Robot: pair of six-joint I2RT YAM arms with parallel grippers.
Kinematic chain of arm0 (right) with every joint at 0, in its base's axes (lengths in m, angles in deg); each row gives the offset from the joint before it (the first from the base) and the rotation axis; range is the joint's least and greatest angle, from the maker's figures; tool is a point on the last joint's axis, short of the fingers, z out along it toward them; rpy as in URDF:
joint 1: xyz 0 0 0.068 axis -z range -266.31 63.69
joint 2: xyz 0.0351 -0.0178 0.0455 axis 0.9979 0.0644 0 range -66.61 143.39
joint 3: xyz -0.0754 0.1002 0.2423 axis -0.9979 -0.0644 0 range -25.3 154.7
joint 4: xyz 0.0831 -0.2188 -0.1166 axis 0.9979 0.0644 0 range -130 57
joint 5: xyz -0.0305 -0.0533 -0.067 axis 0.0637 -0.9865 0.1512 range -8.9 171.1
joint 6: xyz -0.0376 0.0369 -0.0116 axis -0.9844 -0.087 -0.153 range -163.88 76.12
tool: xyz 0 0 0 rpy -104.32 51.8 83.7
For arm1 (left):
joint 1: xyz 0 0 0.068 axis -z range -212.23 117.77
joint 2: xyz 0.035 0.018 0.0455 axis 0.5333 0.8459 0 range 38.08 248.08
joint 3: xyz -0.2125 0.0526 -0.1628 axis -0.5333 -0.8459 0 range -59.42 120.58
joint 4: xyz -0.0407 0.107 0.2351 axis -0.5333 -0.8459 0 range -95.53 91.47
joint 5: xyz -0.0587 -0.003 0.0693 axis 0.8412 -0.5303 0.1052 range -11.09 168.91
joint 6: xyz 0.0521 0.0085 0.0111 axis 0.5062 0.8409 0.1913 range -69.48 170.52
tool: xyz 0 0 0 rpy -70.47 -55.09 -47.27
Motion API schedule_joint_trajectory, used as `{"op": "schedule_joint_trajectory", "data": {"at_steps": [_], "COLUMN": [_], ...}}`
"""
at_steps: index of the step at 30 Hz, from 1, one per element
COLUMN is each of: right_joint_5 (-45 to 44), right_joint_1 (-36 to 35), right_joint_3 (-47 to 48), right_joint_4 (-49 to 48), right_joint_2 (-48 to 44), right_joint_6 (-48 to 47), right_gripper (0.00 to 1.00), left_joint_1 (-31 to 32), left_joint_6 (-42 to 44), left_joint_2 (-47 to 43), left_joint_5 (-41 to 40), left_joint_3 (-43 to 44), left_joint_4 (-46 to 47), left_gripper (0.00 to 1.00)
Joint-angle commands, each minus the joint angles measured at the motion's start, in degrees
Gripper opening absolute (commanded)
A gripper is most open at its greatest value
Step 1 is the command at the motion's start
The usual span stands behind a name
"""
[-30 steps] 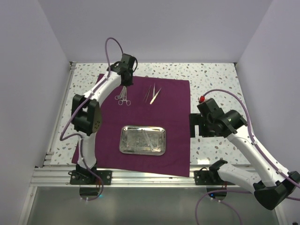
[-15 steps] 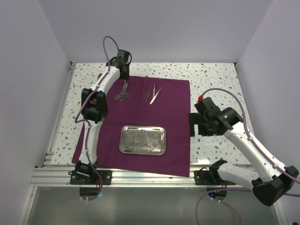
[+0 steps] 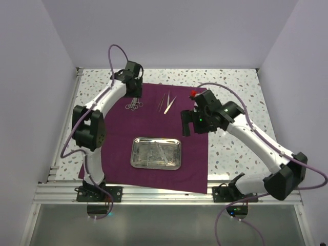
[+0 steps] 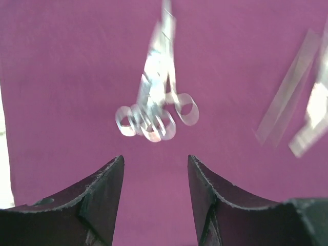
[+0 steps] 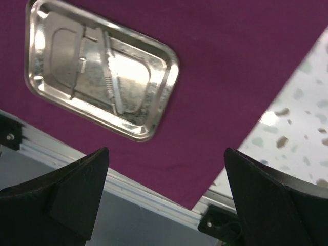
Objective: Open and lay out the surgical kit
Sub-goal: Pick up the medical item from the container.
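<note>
The dark magenta cloth (image 3: pixel 189 154) lies spread flat on the table. A shiny steel tray (image 3: pixel 156 152) sits on its near middle; the right wrist view shows it (image 5: pixel 100 77) with thin instruments inside. Ring-handled scissors (image 3: pixel 134 104) lie on the cloth's far left, and the left wrist view shows them (image 4: pixel 156 110) just ahead of the fingers. Two tweezers (image 3: pixel 166 102) lie to their right. My left gripper (image 3: pixel 134 92) is open and empty above the scissors. My right gripper (image 3: pixel 185 123) is open wide and empty above the cloth's right part.
The speckled tabletop (image 3: pixel 236 87) surrounds the cloth. An aluminium frame rail (image 3: pixel 164 195) runs along the near edge and also shows in the right wrist view (image 5: pixel 154 202). White walls enclose the left, far and right sides.
My right arm has swung left and away from the near edge, from beside the cloth's right edge to over it. My left gripper has drawn back a little from the scissors, which lie released on the cloth.
</note>
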Motion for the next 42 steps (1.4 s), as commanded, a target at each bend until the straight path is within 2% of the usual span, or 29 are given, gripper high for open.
{"op": "schedule_joint_trajectory", "data": {"at_steps": [1,7,12,21,27,31,36,42], "right_joint_5": [4.5,5.7,6.2,3.4,0.2,-1.2,-4.7,-9.2], "right_joint_1": [-6.0,-8.4,-9.3,-10.1,-11.3,-13.3,-14.8,-14.9], "right_joint_3": [5.8,6.9,7.2,7.1,11.6,16.5,22.3,23.2], "right_joint_4": [-4.6,-8.2,-11.0,-14.0,-13.4,-13.0,-10.4,-9.0], "right_joint_2": [7.1,16.8,20.7,25.7,31.2,36.2,41.9,44.7], "right_joint_6": [-4.2,-2.1,-1.6,0.0,2.2,3.6,4.5,5.2], "right_gripper": [0.98,0.93,0.90,0.93,0.90,0.82,0.64,0.49], "left_joint_1": [3.5,3.5,3.6,3.4,3.3,3.2,3.1,3.0], "left_joint_6": [-2.5,-5.9,-6.6,-5.3,-4.3,-2.3,-2.0,-4.3], "left_joint_2": [-9.0,-23.2,-31.7,-39.4,-42.0,-42.7,-44.5,-48.9], "left_joint_5": [-1.8,-1.9,-2.4,0.7,3.7,4.2,4.3,4.3], "left_joint_3": [-6.8,-20.2,-29.5,-42.2,-44.5,-45.2,-46.6,-45.4], "left_joint_4": [-1.3,-2.3,-4.1,-0.9,1.2,1.3,0.8,-3.5], "left_gripper": [0.56,0.55,0.54,0.56,0.55,0.55,0.55,0.54]}}
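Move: The medical item I go for, the slim instrument at the right in the metal container, lies about 17 cm to my right hand's left, roughly level with it fore and aft, and some 17 cm below. The container's middle is about 3 cm left of that item; another thin instrument lies some 5 cm left of the item. From my left hand the item is about 26 cm back, 17 cm right and 9 cm down; the scissors already laid out are some 8 cm ahead and 8 cm below. I swing my right hand about 16 cm left and sink it some 14 cm over the container, easing a little forward as well, narrowing its wide-open fingers to about half and turning slightly counter-clockwise early on, until they hover close over the medical item. Meanwhile I draw my empty left hand back about 21 cm from the laid-out scissors, drifting slightly left, its fingers staying half open. ##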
